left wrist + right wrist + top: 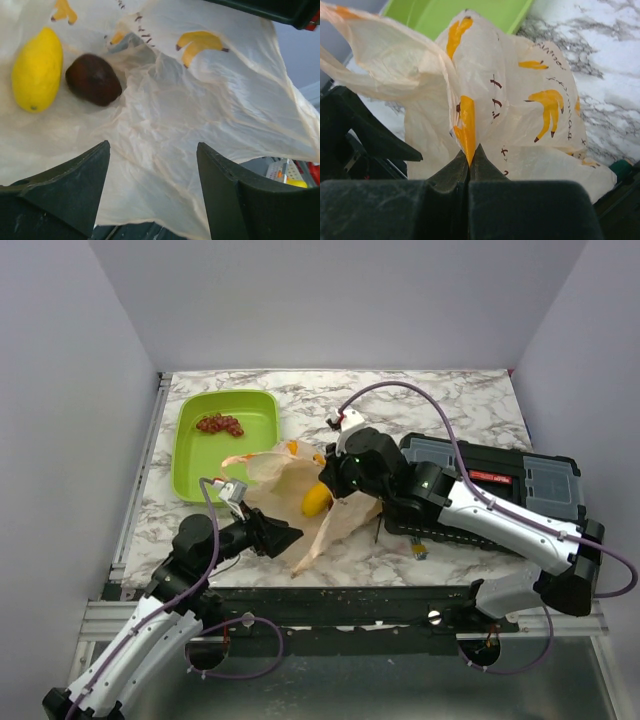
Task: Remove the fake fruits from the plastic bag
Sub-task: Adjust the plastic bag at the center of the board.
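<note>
The peach-beige plastic bag [285, 475] lies crumpled mid-table. My right gripper [337, 472] is shut on a fold of the bag [520, 100] at an orange print, pinched at the tips [470, 156]. The yellow mango-like fruit [316, 500] lies among the bag's folds; in the left wrist view it [37, 70] sits beside a dark red-brown oval fruit [93, 79]. My left gripper [290, 535] is open at the bag's near edge, with the bag film [200, 115] spreading beyond its tips [152, 150]. The dark red grapes [220, 424] lie in the lime-green tray [255, 405].
A black toolbox [500, 480] lies at the right under my right arm. The green tray's rim [470, 15] shows behind the bag. White walls stand on three sides of the marble table [450, 400].
</note>
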Controlling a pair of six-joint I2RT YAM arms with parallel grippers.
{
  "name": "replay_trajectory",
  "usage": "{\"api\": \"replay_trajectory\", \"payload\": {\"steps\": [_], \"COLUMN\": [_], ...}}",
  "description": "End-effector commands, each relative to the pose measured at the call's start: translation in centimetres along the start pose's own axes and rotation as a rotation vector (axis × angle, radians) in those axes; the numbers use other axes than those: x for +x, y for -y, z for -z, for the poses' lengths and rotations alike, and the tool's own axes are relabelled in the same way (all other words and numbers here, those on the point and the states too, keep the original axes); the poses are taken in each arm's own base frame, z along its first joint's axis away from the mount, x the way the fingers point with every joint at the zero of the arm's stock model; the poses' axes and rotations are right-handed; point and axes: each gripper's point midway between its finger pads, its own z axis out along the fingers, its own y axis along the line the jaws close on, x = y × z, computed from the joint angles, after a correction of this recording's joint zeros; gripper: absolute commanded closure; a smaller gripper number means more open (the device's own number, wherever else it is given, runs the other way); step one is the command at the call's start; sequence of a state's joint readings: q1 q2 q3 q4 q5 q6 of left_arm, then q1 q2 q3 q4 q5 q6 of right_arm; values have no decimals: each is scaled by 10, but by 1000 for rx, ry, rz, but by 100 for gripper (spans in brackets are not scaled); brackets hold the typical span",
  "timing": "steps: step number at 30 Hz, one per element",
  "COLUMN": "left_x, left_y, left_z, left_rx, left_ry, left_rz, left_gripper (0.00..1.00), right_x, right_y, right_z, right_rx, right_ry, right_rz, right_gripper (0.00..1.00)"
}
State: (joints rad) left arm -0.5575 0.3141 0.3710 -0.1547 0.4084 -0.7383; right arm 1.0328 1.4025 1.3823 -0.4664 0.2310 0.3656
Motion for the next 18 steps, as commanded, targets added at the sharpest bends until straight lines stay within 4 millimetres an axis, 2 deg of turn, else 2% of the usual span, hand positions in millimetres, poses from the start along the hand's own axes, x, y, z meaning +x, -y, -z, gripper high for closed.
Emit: {"api": "replay_trajectory", "payload": {"steps": [1,6,8,9,15,18], "left_x": [22,27,29,30,21,14], "left_y": [-7,-10,-7,-6,3,11], "left_z": [-8,-16,-21,-23,-33,-34], "left_rx": [27,-1,-13,-21,-39,-9], "left_ry": [-50,-73,-90,-101,-71,-44], "left_rz": [102,81,64,53,23,-4], "left_gripper": [32,32,32,32,32,32], "right_x": [36,64,69,73,95,109], "right_y": [9,16,21,24,45,49], "right_z": [4,15,21,24,32,34], "right_rx": [-2,-14,-1,8,103,115], "right_ry": [-72,-115,-120,-128,-214,-258], "right_rz": [-10,-24,-23,-22,-2,3], "right_gripper": [99,99,95,91,47,37]}}
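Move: The right hand still pinches the bag's rim; the middle of the open bag lies about 6 cm back from it, 3 cm left and 10 cm below. The yellow fruit inside lies 5 cm back, 1 cm left and 13 cm below, the dark red fruit 7 cm back, 4 cm right and as low. From the empty left hand the bag's middle is about 8 cm ahead, 4 cm right and 6 cm below; the green tray is 22 cm ahead, 14 cm left. Still holding the rim, the right hand sinks about 6 cm while drawing some 5 cm to its right and 4 cm back, bringing that side of the bag down, and late in the way it spreads its fingers more than halfway to let go of the rim. The left hand, fingers staying open, first drops 4 to 5 cm at the bag's open mouth, tipping down a little, then slides about 3 cm right, in towards the right hand. ##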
